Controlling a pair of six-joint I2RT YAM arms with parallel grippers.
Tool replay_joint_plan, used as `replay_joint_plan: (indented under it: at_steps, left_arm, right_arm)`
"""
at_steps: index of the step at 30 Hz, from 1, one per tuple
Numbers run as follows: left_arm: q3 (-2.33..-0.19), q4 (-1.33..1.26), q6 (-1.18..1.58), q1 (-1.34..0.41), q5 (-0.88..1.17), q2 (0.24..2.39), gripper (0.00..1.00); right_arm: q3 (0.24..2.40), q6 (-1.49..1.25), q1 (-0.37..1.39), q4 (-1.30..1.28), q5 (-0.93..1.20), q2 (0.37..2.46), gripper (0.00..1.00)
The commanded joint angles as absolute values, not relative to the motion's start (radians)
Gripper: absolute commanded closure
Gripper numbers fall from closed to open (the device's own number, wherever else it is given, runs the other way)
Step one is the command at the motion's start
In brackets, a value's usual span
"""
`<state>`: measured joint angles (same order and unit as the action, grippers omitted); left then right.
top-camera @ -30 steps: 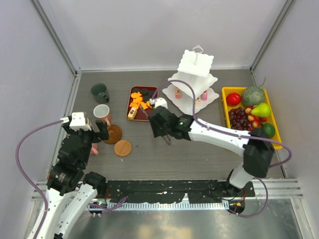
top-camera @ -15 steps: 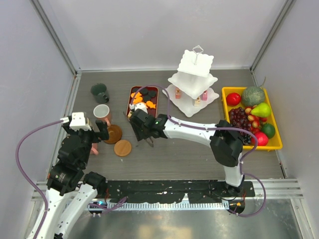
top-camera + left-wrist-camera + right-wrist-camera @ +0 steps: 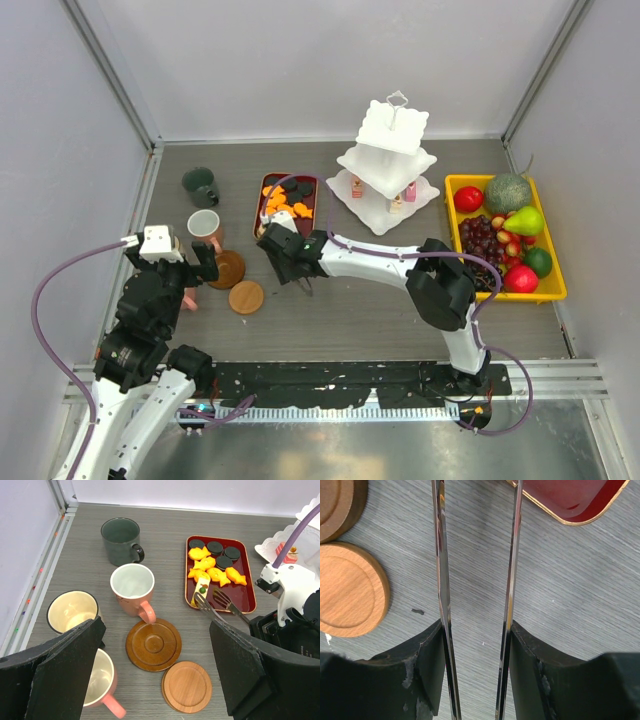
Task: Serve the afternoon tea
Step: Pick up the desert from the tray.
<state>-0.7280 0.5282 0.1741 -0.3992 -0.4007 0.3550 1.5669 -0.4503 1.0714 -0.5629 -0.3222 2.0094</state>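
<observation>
My right gripper is shut on the metal tongs, one arm against each finger, the arms standing apart. In the left wrist view the tongs' tips reach over the near left corner of the dark red tray, beside a yellowish sweet. Orange sweets and black round sweets lie on that tray. The white three-tier stand carries a few small sweets on its bottom tier. My left gripper hangs open above two brown coasters, with nothing between its fingers.
A dark green mug, a pink mug, a cream mug and another pink mug stand at the left. The lighter coaster lies left of the tongs. A yellow fruit tray sits at the right.
My right arm has swung left along the tray's near side with the tongs, ending at the tray's near left corner. The left arm has stayed still.
</observation>
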Motion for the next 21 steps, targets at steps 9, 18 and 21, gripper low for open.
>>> replay_joint_plan:
  at_steps: [9,18,21]
  left_arm:
    - [-0.724,0.479,0.163,-0.4,-0.408,0.341,0.01]
    - [-0.724,0.48,0.161,-0.4,-0.41,0.341,0.01]
    - [-0.724,0.48,0.161,-0.4,-0.411,0.342,0.01]
  right_arm:
    - [1.503,-0.43,1.031,-0.588,-0.446,1.885,0.47]
    - [1.47,-0.411,1.025,-0.606,-0.491,1.833,0.47]
    - [1.47,-0.405,1.023,-0.612,-0.499,1.824,0.47]
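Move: The last dessert, the yellow cake in the tray's near left corner, lies about 6 cm ahead of the right hand, 4 cm to its left and 5 cm below it, at the fork-like tips of the tongs this hand holds. The orange crackers are some 10 cm straight ahead; the light coaster lies about 11 cm back and 9 cm left. From the idle left hand the cake is roughly 10 cm ahead, 10 cm right and 25 cm down. The yellow cake has the tongs' left prong against it as the right hand sweeps to its own right, about 5 cm, taking that prong over from the cake's left side to its right side. The hand drifts slightly forward, and in the second half also rises some 2 cm. The wrist rolls and turns only slightly, the fingers keeping their hold and the prongs staying apart. ##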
